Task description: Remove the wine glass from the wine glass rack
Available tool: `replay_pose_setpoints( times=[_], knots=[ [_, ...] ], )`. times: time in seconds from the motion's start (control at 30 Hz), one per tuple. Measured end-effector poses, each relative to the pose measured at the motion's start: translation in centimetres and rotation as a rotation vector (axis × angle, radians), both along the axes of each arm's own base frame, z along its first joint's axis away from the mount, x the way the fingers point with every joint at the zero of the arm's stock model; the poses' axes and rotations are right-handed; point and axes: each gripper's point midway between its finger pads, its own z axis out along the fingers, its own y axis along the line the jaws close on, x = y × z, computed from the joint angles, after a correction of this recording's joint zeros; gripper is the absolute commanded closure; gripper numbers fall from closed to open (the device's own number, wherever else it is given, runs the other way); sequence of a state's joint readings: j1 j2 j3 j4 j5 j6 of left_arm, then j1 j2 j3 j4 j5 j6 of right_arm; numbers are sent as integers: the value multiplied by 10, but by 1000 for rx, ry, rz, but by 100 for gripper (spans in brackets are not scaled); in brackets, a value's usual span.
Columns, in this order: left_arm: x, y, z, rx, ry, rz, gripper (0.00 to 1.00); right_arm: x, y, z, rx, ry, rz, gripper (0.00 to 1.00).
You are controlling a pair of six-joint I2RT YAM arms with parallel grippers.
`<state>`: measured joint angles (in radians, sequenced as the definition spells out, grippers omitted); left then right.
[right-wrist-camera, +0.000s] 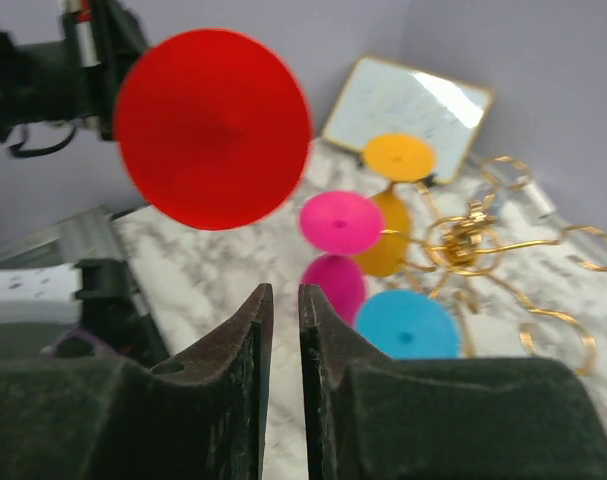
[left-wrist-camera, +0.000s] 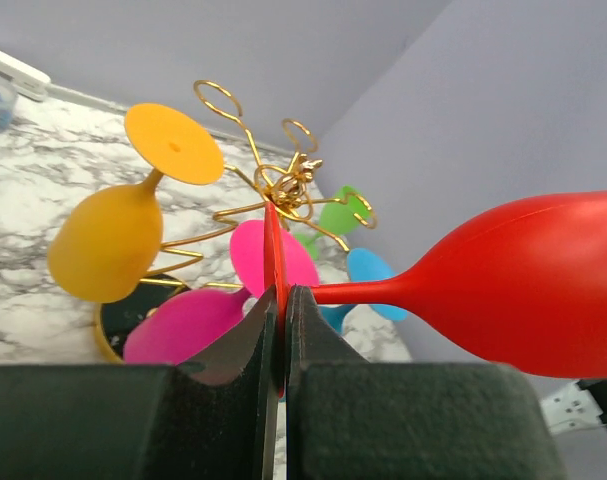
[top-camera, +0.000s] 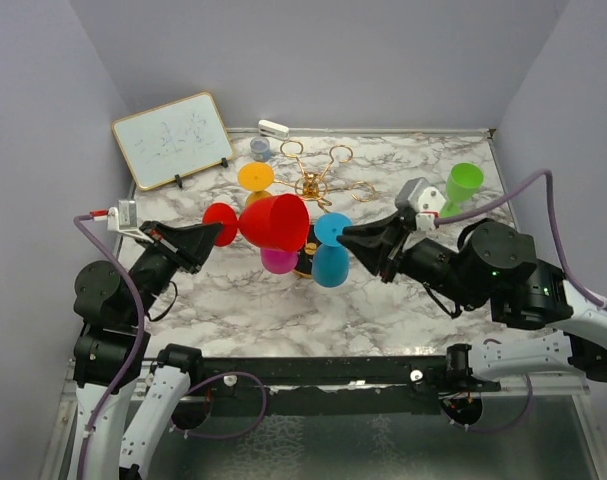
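My left gripper (top-camera: 213, 237) (left-wrist-camera: 281, 292) is shut on the flat foot of a red wine glass (top-camera: 275, 222) (left-wrist-camera: 523, 285). The glass lies sideways in the air, just left of the wine glass rack (top-camera: 313, 185) (left-wrist-camera: 288, 185), clear of its gold arms. Orange (top-camera: 255, 177), pink (top-camera: 278, 261) and blue (top-camera: 330, 262) glasses hang upside down on the rack. My right gripper (top-camera: 345, 238) (right-wrist-camera: 286, 292) sits beside the blue glass (right-wrist-camera: 408, 325). Its jaws stand a narrow gap apart with nothing between them, and they face the red bowl (right-wrist-camera: 213, 128).
A green glass (top-camera: 463, 185) stands on the marble table (top-camera: 233, 300) at the right, behind my right arm. A small whiteboard (top-camera: 173, 140) leans at the back left. Along the back edge are a little grey-blue cup (top-camera: 260, 148) and a white object (top-camera: 273, 128).
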<state>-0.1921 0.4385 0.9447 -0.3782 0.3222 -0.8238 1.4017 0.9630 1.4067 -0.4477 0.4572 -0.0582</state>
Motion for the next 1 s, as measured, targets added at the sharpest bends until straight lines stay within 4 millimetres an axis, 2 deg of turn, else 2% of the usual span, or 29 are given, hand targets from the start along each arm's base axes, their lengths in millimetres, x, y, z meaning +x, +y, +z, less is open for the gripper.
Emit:
replay_pose_setpoints(
  times=[0.07, 0.13, 0.27, 0.37, 0.7, 0.8, 1.0],
  knots=[
    [0, 2, -4, 60, -18, 8, 100, -14, 14, -9, -6, 99, 81, 66],
    [-1, 4, -7, 110, -34, 12, 100, -27, 23, -21, -22, 183, 140, 60],
    [-4, 7, -12, 166, -54, 16, 100, -46, 29, -34, -40, 283, 223, 58],
    [-7, 8, -11, 187, -81, 16, 100, -51, 31, -34, -33, 324, 245, 57],
    [-25, 5, -5, 195, -150, -20, 100, -40, 37, -37, -19, 370, 166, 55],
    [-30, 5, -3, 192, -167, -26, 100, -35, 36, -31, 1, 369, 137, 51],
    [-33, 5, -1, 190, -181, -25, 100, -26, 43, -21, 27, 368, 89, 51]
  ],
)
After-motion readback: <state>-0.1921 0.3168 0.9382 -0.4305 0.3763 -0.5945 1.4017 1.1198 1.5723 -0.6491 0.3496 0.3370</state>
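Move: My left hand still pinches the red wine glass by its foot; the bowl lies about 12 cm to its right, 3 back and 3 higher. From my right hand that bowl is some 12 cm left, 2 ahead and 3 above. The blue glass on the rack is about 11 cm ahead of the right hand, 4 left and 13 lower; the pink one stands some 12 cm left of the blue, level with it. My right hand first swings back about 5 cm, left and down, its fingers opening to about half and tipping down some 20 degrees, then eases forward 2–3 cm, coming up close beside the red glass's rim. My left hand keeps its pinch on the foot, draws back about 3 cm and rolls its right side down while its fingers tip up. ##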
